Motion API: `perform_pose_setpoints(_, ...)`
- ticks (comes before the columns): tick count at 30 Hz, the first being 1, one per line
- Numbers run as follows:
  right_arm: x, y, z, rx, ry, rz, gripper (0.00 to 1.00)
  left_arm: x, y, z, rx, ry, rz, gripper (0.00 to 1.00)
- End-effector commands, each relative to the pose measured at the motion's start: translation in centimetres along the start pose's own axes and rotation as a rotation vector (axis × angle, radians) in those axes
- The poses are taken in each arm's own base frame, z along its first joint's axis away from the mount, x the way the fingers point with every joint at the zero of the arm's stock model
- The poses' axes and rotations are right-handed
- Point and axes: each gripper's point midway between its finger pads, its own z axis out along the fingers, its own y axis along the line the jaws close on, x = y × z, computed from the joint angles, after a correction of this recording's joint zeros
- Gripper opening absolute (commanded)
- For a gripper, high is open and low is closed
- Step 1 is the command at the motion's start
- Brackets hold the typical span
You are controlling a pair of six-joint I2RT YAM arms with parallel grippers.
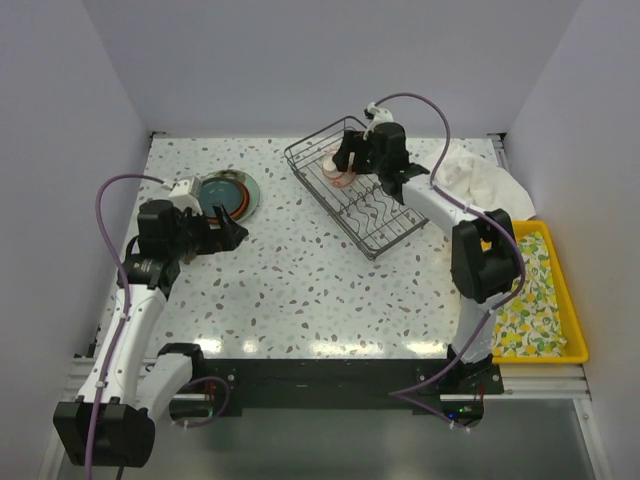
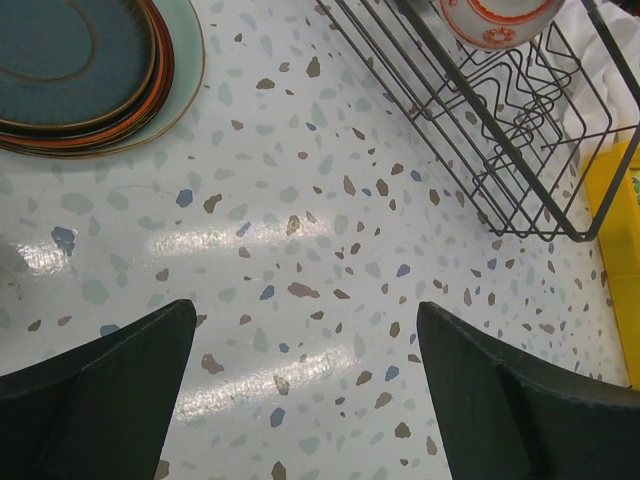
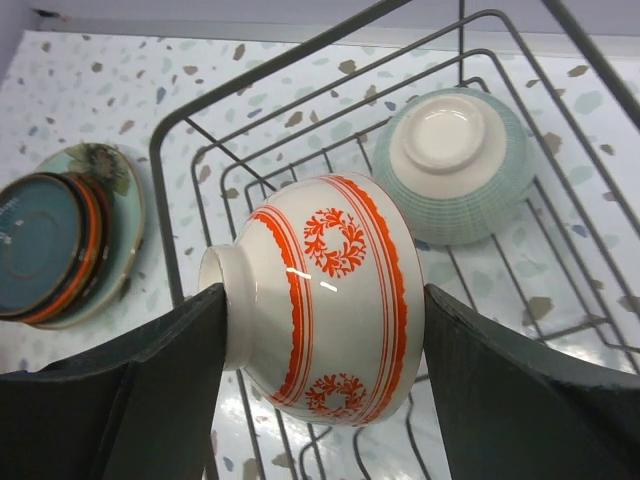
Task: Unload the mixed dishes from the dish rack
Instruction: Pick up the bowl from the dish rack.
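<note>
The dark wire dish rack (image 1: 378,222) stands at the back right of the table. My right gripper (image 1: 348,160) reaches into its far-left end. In the right wrist view that gripper (image 3: 325,340) is shut on a white bowl with red patterns (image 3: 330,300), which lies on its side, one finger on its foot and the other on its rim. A pale green bowl (image 3: 455,165) rests upside down on the rack's wires behind it. A stack of plates (image 1: 228,195), teal on top, lies on the table at the back left. Just in front of them my left gripper (image 1: 235,232) hovers open and empty over bare table (image 2: 305,350).
A crumpled white cloth (image 1: 480,175) lies behind the rack on the right. A yellow tray (image 1: 560,300) holding a patterned cloth sits at the table's right edge. Grey walls close in the left, back and right sides.
</note>
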Motion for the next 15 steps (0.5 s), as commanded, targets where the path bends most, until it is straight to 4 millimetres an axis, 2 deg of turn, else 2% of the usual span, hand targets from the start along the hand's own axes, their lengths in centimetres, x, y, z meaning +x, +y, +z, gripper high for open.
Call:
perform_pose_setpoints(1, -5.3, 0.4, -4.3, 0.046, -0.115, -0.193, 0.43, -0.6, -0.1, 0.9, 0.008, -0.025, -0.034, 0.97)
perform_pose_setpoints(4, -6.1, 0.7, -6.1, 0.086, -0.13, -0.318, 0.44, -0.5, 0.3, 1.3, -0.005, -0.016, -0.052, 0.97)
perform_pose_setpoints(5, -6.1, 1.6, -6.5, 0.082, -0.136, -0.353, 0.44, -0.3, 0.5, 1.6, -0.013, -0.004, -0.06, 0.97)
perform_pose_setpoints(7, -5.2, 2.2, -7.6, 0.115, -0.117, -0.466, 0.44, -0.2, 0.6, 1.9, -0.015, 0.007, -0.073, 0.97)
perform_pose_setpoints(8, -5.8, 3.0, -8.7, 0.111, -0.141, -0.499, 0.44, 0.0, 0.8, 2.3, -0.019, 0.021, -0.08, 0.97)
perform_pose_setpoints(9, -4.9, 3.1, -9.1, 0.121, -0.125, -0.583, 0.45, 0.0, 0.8, 2.4, -0.018, 0.024, -0.084, 0.96)
perform_pose_setpoints(10, -4.3, 4.4, -9.7, 0.13, -0.13, -0.633, 0.45, 0.0, 0.8, 2.6, -0.018, 0.029, -0.087, 0.97)
perform_pose_setpoints(11, -5.1, 5.3, -10.9, 0.131, -0.169, -0.67, 0.45, 0.1, 0.9, 2.8, -0.021, 0.039, -0.093, 0.97)
perform_pose_setpoints(12, -4.0, 5.5, -11.3, 0.134, -0.153, -0.754, 0.45, -0.1, 1.0, 3.0, -0.022, 0.038, -0.091, 0.97)
perform_pose_setpoints(14, -3.2, 7.7, -12.6, 0.112, -0.169, -0.828, 0.45, -0.2, 1.1, 3.4, -0.025, 0.047, -0.092, 0.97)
perform_pose_setpoints(15, -3.0, 8.1, -13.6, 0.11, -0.18, -0.881, 0.45, -0.3, 1.2, 3.6, -0.028, 0.051, -0.092, 0.97)
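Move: Above the dish rack, the right hand already holds the orange-patterned bowl; the open left gripper, its likely receiver, is about 24 cm to its left and 20 cm back, roughly level. From the right hand, the green bowl sits some 10 cm ahead, 2 cm right and 10 cm below; the rack's middle is 7 cm right, 12 cm below; the plate stack is 27 cm left, 3 cm back, 14 cm below. The held bowl is 20 cm ahead and 24 cm right of the left hand. Drawing the pinched bowl back about 10 cm and up some 5 cm, the right hand gathers speed away from the green bowl; it first slips slightly right, then swings back left. The wrist rolls about 30 degrees, left side down, and noses up. The left hand, fingers still wide open, sinks about 3 cm, edging forward and tipping down slightly. ##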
